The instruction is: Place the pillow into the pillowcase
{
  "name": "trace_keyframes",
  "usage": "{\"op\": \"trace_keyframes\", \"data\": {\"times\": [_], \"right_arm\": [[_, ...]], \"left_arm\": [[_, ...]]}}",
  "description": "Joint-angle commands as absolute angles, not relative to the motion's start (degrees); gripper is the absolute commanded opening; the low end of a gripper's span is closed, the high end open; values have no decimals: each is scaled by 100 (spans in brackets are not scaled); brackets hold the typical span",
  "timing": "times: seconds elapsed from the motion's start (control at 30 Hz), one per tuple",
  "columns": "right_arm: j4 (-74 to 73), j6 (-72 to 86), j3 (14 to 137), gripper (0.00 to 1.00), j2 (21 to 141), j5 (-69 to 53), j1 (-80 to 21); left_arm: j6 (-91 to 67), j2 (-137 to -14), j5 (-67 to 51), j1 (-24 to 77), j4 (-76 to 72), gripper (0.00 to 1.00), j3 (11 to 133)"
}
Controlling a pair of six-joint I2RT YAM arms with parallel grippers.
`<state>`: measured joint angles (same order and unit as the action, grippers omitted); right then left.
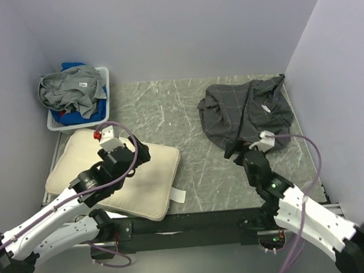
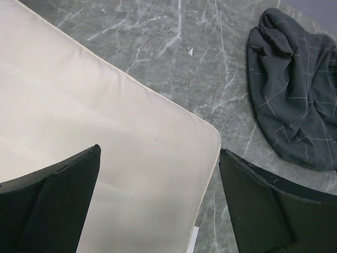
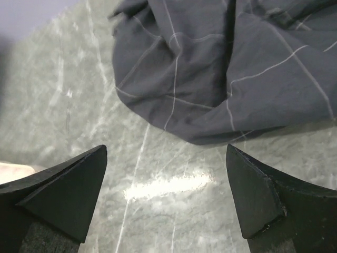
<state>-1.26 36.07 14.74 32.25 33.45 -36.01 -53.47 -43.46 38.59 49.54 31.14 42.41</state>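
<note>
The cream pillow (image 1: 147, 179) lies flat at the table's front left, a small white label (image 1: 178, 196) sticking out of its right edge. My left gripper (image 1: 133, 153) hovers open above the pillow (image 2: 105, 142), jaws wide with the pillow's right edge between them and nothing held. The dark grey pillowcase (image 1: 242, 111) with a pale grid lies crumpled at the back right. My right gripper (image 1: 238, 153) stands open just in front of the pillowcase (image 3: 226, 68), over bare table, empty. The pillowcase (image 2: 295, 95) also shows at the upper right of the left wrist view.
A white basket (image 1: 53, 125) heaped with grey and blue clothes stands in the back left corner. Pale walls close the table at the back and both sides. The grey marble tabletop (image 1: 187, 124) runs between pillow and pillowcase.
</note>
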Motion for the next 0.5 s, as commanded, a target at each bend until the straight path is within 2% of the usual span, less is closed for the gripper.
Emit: {"op": "trace_keyframes", "data": {"times": [0.0, 0.13, 0.27, 0.37, 0.47], "right_arm": [[-35, 3525, 2354, 100, 4471, 3024, -3788], [-79, 3349, 3031, 100, 5482, 2883, -4087], [-316, 3130, 3891, 100, 6641, 2909, -4096], [-527, 2918, 4533, 100, 7370, 3120, -3956], [-650, 2787, 5114, 100, 8065, 2655, -3429]], "left_arm": [[-5457, -4622, 3779, 4975, 3164, 99, 4246], [-5537, -5087, 3753, 5097, 2989, 99, 3956], [-5677, -5562, 3770, 5684, 2839, 99, 3929], [-5739, -6028, 3806, 5966, 2769, 99, 4043], [-5696, -6240, 3675, 6091, 2479, 99, 4026]]}}
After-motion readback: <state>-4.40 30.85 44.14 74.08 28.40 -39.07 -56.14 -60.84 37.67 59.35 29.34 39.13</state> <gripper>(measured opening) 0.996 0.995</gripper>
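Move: The pillow's right end lies about 7 cm right of the left hand, 5 cm back and 17 cm below, with its white tag about 9 cm right and 9 cm back. The pillowcase's left edge is some 14 cm ahead of the right hand, 8 cm left and 11 cm below; the pillowcase's middle is about 14 cm ahead and 6 cm right. Open left hand sinks 9 cm, drifting right over the pillow's right end; open right sweeps left-forward towards pillowcase's left edge. ##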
